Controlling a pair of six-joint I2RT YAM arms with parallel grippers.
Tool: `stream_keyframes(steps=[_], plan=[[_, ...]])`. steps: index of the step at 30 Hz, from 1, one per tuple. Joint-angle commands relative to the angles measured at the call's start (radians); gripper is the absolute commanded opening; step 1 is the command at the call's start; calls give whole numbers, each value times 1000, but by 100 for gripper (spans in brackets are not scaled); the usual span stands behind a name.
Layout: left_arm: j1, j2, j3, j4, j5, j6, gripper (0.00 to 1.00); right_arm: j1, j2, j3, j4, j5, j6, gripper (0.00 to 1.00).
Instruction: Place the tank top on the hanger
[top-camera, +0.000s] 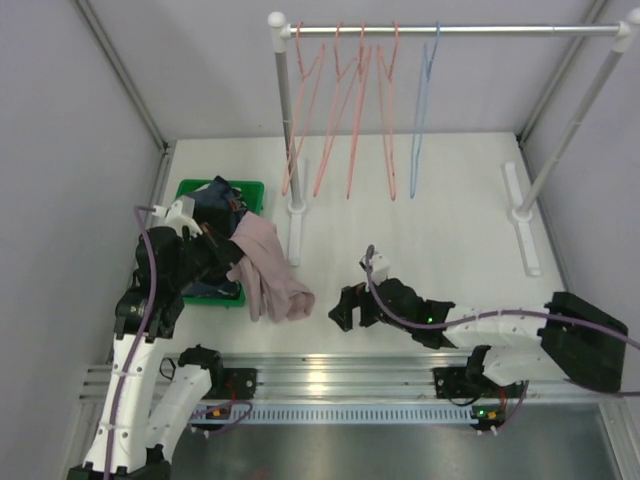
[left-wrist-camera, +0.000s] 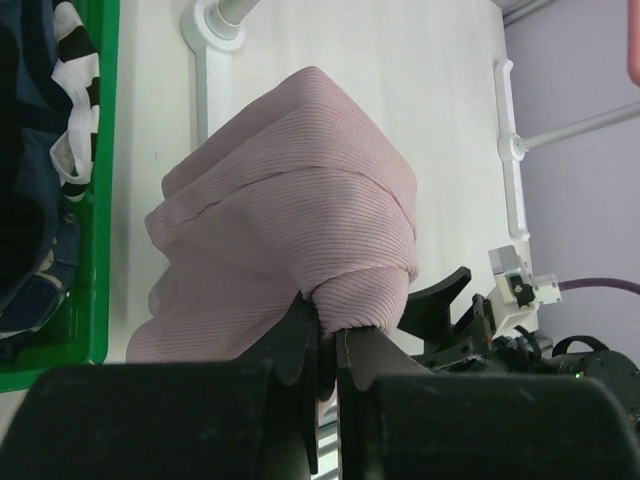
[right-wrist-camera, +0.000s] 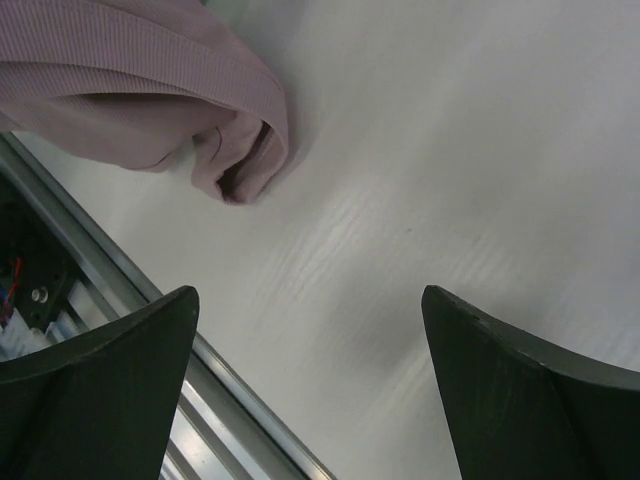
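The dusty pink tank top (top-camera: 270, 272) hangs bunched from my left gripper (top-camera: 233, 262), its lower end lying crumpled on the white table beside the green bin. In the left wrist view the jaws are shut on a fold of the tank top (left-wrist-camera: 290, 200), with the left gripper (left-wrist-camera: 330, 335) pinching right below the bunch. My right gripper (top-camera: 341, 308) sits low over the table just right of the cloth's lower end, open and holding nothing. In the right wrist view the right gripper (right-wrist-camera: 308, 292) frames bare table, with the tank top (right-wrist-camera: 150, 100) at upper left. The light-blue hanger (top-camera: 421, 120) hangs on the rail at the back.
A green bin (top-camera: 216, 187) of dark clothes stands at the left, also in the left wrist view as the green bin (left-wrist-camera: 100, 200). Several pink hangers (top-camera: 345, 110) hang on the rack rail (top-camera: 460, 30). The rack's white feet (top-camera: 296, 230) rest on the table. A metal rail (right-wrist-camera: 230, 390) runs along the near edge.
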Motion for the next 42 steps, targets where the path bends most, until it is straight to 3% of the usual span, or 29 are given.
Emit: stream_keyframes(steps=[1, 10, 22, 27, 30, 34, 36, 42], plan=[[-2, -5, 29, 56, -37, -14, 0, 53, 159, 119, 209, 77, 17, 92], [-3, -4, 18, 49, -52, -9, 0, 156, 456, 314, 238, 163, 70, 86], [-3, -4, 27, 41, -62, -6, 0, 219, 617, 425, 123, 296, 127, 60], [-3, -5, 15, 41, -62, -9, 0, 228, 662, 457, 97, 321, 130, 55], [-3, -5, 7, 41, -66, -9, 0, 228, 679, 481, 71, 322, 132, 39], [-3, -1, 1, 42, -71, -8, 0, 229, 632, 440, 67, 351, 152, 8], [-3, 9, -7, 51, -65, -8, 0, 234, 561, 397, 59, 380, 155, 0], [-25, 53, -71, 119, -42, -20, 0, 298, 235, 273, -91, 523, 159, 0]])
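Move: The tank top's loose lower corner hangs about 11 cm left of the open right hand, 1 cm farther out and some 5 cm below it. The rack's left foot lies roughly 17 cm ahead and 13 cm left of the right hand, 8 cm lower; the green bin about 16 cm ahead and 29 cm left, 6 cm lower. From the left hand, which already grips the garment, that corner is some 10 cm right, 4 cm back and 23 cm below. The right fingers shut from wide open and pinch the tank top's hanging corner, after the hand has swept about 12 cm left and sunk some 5 cm to it; then the hand draws back right about 5 cm, rising 3 cm. Its wrist turns roughly 10 degrees. The left hand keeps its grip nearly still, sinking about 2 cm at the last. ##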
